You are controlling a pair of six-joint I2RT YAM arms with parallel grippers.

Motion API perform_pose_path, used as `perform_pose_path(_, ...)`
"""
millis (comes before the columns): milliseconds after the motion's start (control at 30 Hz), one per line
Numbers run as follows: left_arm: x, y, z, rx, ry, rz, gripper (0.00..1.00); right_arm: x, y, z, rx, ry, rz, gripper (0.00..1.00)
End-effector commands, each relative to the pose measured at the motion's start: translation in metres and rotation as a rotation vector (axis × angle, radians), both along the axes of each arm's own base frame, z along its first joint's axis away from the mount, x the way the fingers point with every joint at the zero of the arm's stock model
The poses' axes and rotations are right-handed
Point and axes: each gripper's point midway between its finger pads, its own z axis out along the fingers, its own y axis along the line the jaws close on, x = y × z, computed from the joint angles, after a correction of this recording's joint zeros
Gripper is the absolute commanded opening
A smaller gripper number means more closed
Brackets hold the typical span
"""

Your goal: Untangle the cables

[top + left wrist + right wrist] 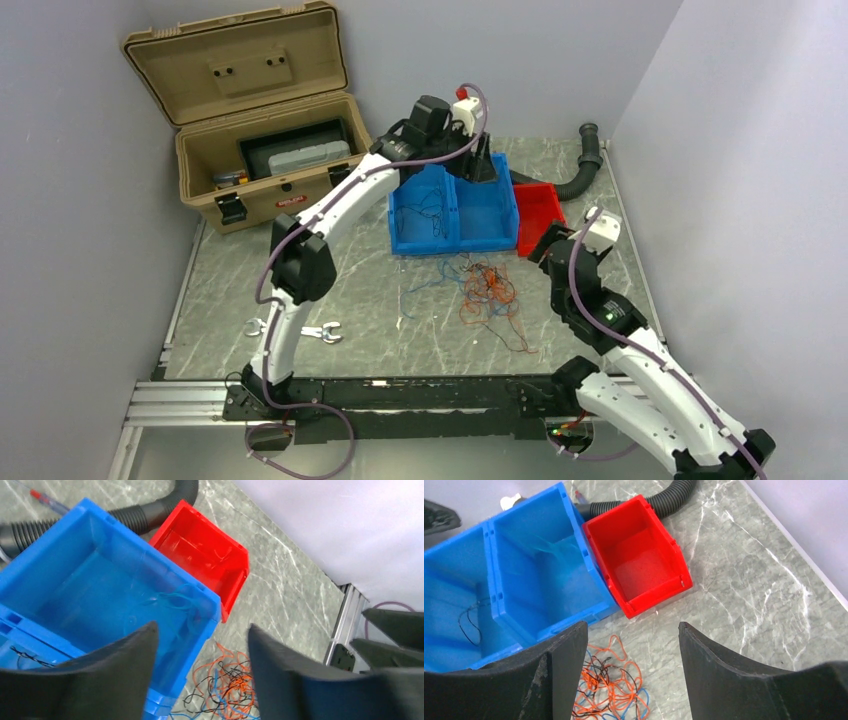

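Note:
The cables [488,291] lie in a loose tangle of orange, blue and black strands on the marble table, just in front of the blue bins. My left gripper [481,163] hangs open over the right blue bin [100,595], with nothing between its fingers [140,650]. A thin blue wire [172,602] lies in that bin. The tangle [231,684] shows below the bin's corner. My right gripper [549,246] is open and empty beside the red bin [538,213], with the tangle [613,689] by its left finger [566,665]. A black wire [468,623] lies in the left blue bin.
A red bin [638,565] stands right of the two joined blue bins [452,212]. A black corrugated hose [584,166] curves behind them. An open tan case [255,120] sits at the back left. A silver wrench lies near the left arm's base.

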Motion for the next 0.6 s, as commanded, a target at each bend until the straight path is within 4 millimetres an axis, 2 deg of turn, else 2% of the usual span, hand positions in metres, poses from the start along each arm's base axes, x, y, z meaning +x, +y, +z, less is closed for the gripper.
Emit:
perform_pose_path(0,-0.001,0.006,0.0,0.062,0.013,0.013,0.79,0.007,0.014,0.007,-0.052,0.037,0.096,0.7)
perform_pose_path(67,-0.004,0.02,-0.002,0.088,-0.011,0.058,0.89,0.008,0.023,-0.003,-0.066,0.091,0.143,0.7)
perform_pose_path(100,-0.008,0.029,0.006,0.094,-0.038,0.085,0.93,0.008,0.029,-0.01,-0.067,0.117,0.175,0.7)
perform_pose_path(133,-0.01,0.036,0.001,0.111,-0.041,0.096,0.94,0.007,0.035,-0.017,-0.07,0.141,0.214,0.7)
perform_pose_path(200,-0.026,0.05,0.007,0.127,-0.058,0.091,0.94,0.005,0.056,-0.033,-0.068,0.192,0.342,0.7)
perform_pose_path(267,-0.046,0.059,-0.001,0.155,-0.05,0.065,0.94,0.001,0.076,-0.047,-0.052,0.241,0.461,0.7)
perform_pose_path(433,-0.099,0.084,-0.045,0.249,-0.03,0.066,0.92,-0.009,0.11,-0.082,0.002,0.395,0.621,0.69)
perform_pose_path(533,-0.123,0.094,-0.069,0.248,0.015,0.067,0.89,-0.011,0.117,-0.104,0.02,0.453,0.641,0.66)
perform_pose_path(567,-0.132,0.099,-0.083,0.256,0.044,0.067,0.89,-0.011,0.118,-0.11,0.019,0.468,0.643,0.63)
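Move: The orange, black and blue tangle lies about 12 cm left of the right hand, 4 cm ahead and 20 cm below. Neighbours: the blue bin's right compartment, some 21 cm ahead and 11 cm left, and the red bin, 17 cm ahead and 3 cm right, both well below. From the left hand, the tangle is about 12 cm back, 4 cm right and 24 cm below; the compartment is 7 cm ahead and 3 cm right. Right hand, open, swings 10 cm left and down, tipping towards the tangle; left hand, opening wider, backs off 12 cm leftward. ##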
